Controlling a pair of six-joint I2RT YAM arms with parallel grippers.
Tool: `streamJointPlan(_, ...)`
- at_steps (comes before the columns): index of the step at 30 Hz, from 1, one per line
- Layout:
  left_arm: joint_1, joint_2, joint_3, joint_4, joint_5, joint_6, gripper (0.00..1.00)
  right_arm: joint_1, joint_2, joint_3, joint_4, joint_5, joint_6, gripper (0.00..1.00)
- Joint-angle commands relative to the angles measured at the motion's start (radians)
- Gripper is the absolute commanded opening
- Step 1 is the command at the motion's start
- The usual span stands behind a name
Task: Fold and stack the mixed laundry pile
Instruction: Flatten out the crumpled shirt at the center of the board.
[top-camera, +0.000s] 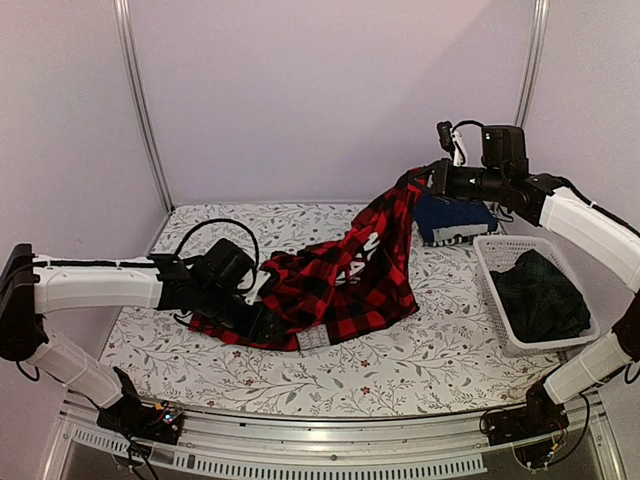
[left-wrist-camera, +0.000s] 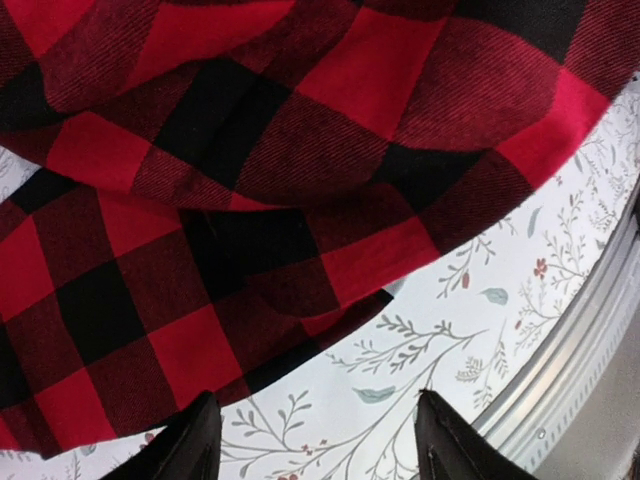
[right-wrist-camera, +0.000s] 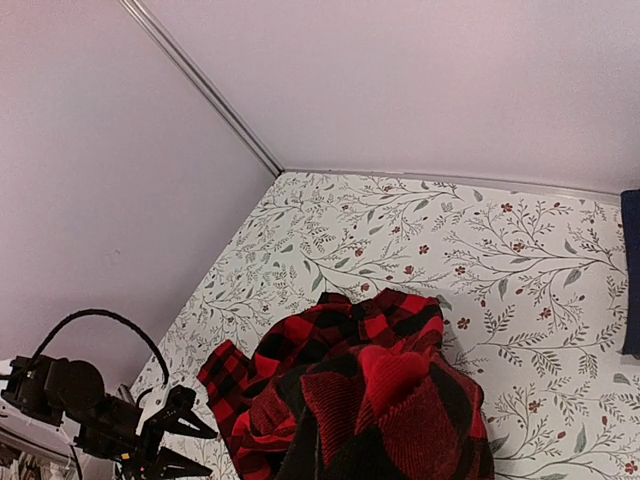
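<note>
A red-and-black checked flannel shirt (top-camera: 340, 285) lies spread across the middle of the table, with one corner drawn up to the right. That raised corner is in my right gripper (top-camera: 428, 178), which is shut on it; in the right wrist view the shirt (right-wrist-camera: 390, 400) hangs below and hides the fingers. My left gripper (left-wrist-camera: 315, 395) stands open low over the cloth-covered table at the shirt's (left-wrist-camera: 250, 170) near-left edge, with only table cloth between its fingers. A navy folded garment (top-camera: 452, 220) rests at the back right. A dark green plaid garment (top-camera: 542, 296) lies in the basket.
The white lattice basket (top-camera: 492, 262) stands at the right edge of the table. The floral table cloth (top-camera: 400, 365) covers the table, and a metal rail (left-wrist-camera: 590, 330) runs along its near edge. Pale walls close the back and sides.
</note>
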Motion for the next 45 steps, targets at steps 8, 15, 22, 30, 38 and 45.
streamJointPlan(8,-0.115,0.0,-0.108,0.348,-0.221,0.238,0.6,-0.011,-0.004,0.013,0.02,0.043,0.056,0.0)
streamJointPlan(15,-0.145,0.109,-0.087,0.419,-0.183,0.323,0.64,-0.011,0.011,0.015,0.021,0.039,0.063,0.0)
streamJointPlan(22,-0.151,0.164,-0.066,0.423,-0.227,0.353,0.6,-0.011,0.018,0.019,0.02,0.039,0.063,0.0)
streamJointPlan(30,-0.128,0.254,0.085,0.297,-0.429,0.29,0.0,-0.012,-0.002,0.021,0.006,0.053,0.061,0.0)
streamJointPlan(38,0.141,-0.055,0.284,0.152,-0.402,0.164,0.0,-0.085,-0.009,0.109,-0.016,0.053,0.027,0.0)
streamJointPlan(45,0.413,-0.043,0.69,0.004,-0.339,0.162,0.0,-0.16,0.111,0.466,-0.031,-0.053,-0.05,0.0)
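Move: The shirt edge the left hand is going for is some 4 cm ahead of that hand, 5 cm to its right and 5 cm below. The shirt's flat-lying sleeve is about 10 cm to this hand's left and 3 cm ahead, and the white patch about 9 cm to its right and 1 cm ahead, both on the table some 6 cm down. The right hand holds up the shirt's far end; from it that edge is about 14 cm back, 25 cm left and 30 cm below. The left fingers pinch the loose edge of the shirt: half open, the hand eases about 5 cm right and a little down and forward, then shuts on the cloth. It then swings the edge up about 30 cm, forward and left, fingers tipping up some 45 degrees overall. The right hand keeps its grip nearly still, then rises about 8 cm, drawing right and forward. ##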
